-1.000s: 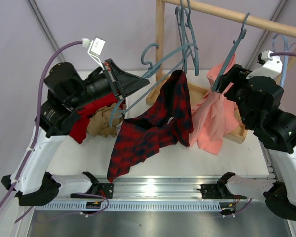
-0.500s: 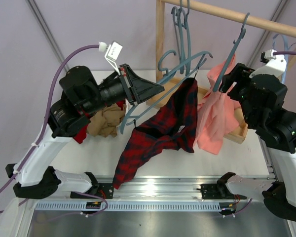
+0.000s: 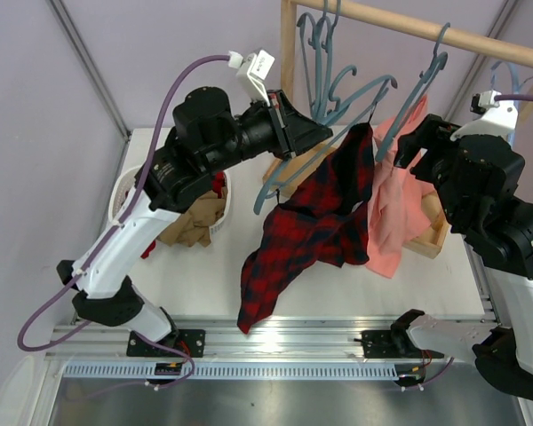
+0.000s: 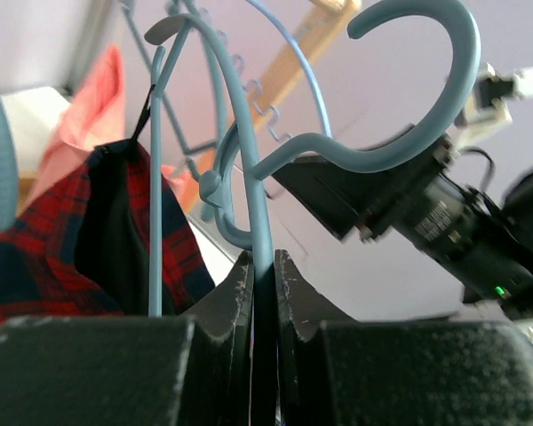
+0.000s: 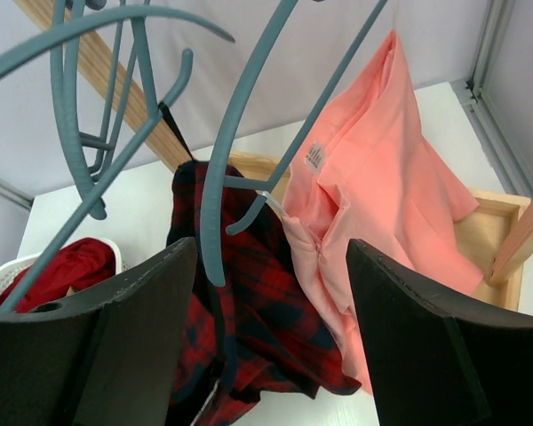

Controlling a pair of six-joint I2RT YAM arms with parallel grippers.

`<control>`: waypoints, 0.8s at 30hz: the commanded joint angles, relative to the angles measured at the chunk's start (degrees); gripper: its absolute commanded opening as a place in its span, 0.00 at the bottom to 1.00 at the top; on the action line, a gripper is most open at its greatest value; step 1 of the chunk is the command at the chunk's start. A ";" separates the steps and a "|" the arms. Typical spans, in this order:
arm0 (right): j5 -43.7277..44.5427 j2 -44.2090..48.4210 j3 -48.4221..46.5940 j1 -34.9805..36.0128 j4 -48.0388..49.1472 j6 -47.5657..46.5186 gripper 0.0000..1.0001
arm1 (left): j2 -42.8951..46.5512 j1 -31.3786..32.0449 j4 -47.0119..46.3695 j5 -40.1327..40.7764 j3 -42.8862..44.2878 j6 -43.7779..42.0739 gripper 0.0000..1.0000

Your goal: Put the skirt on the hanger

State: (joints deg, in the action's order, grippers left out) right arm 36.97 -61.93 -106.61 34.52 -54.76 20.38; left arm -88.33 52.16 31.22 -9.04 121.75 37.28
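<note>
My left gripper (image 3: 306,135) is raised high and shut on the upper arm of the slate-blue hanger (image 3: 280,177). In the left wrist view the jaws (image 4: 264,266) pinch that arm, with the hanger's hook (image 4: 426,80) above. The red-and-black plaid skirt (image 3: 311,231) hangs by a black loop from the hanger's far arm and droops to the table's front edge. It also shows in the left wrist view (image 4: 62,257) and the right wrist view (image 5: 266,328). My right gripper (image 3: 407,146) is open and empty beside the skirt, its jaws (image 5: 266,302) spread wide.
A salmon-pink garment (image 3: 391,213) hangs on another hanger (image 3: 426,75) from the wooden rail (image 3: 409,27). Several more hangers (image 3: 324,53) hang on the rail. A wooden base frame (image 3: 435,238) lies under it. A white basket (image 3: 124,191) holds tan and red cloth.
My left arm has swung right toward the rail, carrying the hanger and skirt along with it. The right arm has barely moved.
</note>
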 commanded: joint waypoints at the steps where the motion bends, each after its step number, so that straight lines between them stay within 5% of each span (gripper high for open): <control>1: -1.99 -0.03 -0.88 -0.42 1.32 -1.40 0.75 | -0.17 0.40 -4.60 6.12 7.08 -3.61 0.04; 5: -3.13 -0.03 -0.62 -0.60 2.29 -1.22 0.75 | -1.31 -1.44 -1.61 11.41 10.34 -6.60 0.04; 10: -4.36 -0.12 0.08 -0.86 2.91 -0.43 0.75 | -2.01 -8.46 -2.13 5.89 10.78 -4.76 0.04; 24: -9.36 1.81 5.53 -1.30 3.35 4.75 0.76 | -8.78 -11.29 -5.12 2.44 18.60 -8.27 0.06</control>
State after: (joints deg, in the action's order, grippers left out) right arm 30.48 -61.36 -101.45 33.50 -52.99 22.92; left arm -97.19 41.28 35.59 -5.15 135.11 31.75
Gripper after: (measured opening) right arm 0.758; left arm 0.142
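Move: The left gripper holds the hanger with the skirt. The bare stretch of rod it is going to lies about 22 cm ahead, level sideways and roughly 8 cm above. The loose hangers on the rod are some 17 cm ahead, 1 cm left and 4 cm lower. The pink cloth's hanger is about 10 cm ahead, 14 cm right and 3 cm lower. From the right gripper, that stretch of rod is about 22 cm ahead, 14 cm left and 12 cm up. Bring the left gripper forward about 10 cm towards the rod, at nearly the same height, keeping the pinch on the skirt's hanger. Let the hand swing some 5 cm left on the way, easing slightly back right at the end, and turn it about 15 degrees counter-clockwise. Late on, let the open, empty right gripper sink and drift left, 2 to 3 cm each. ##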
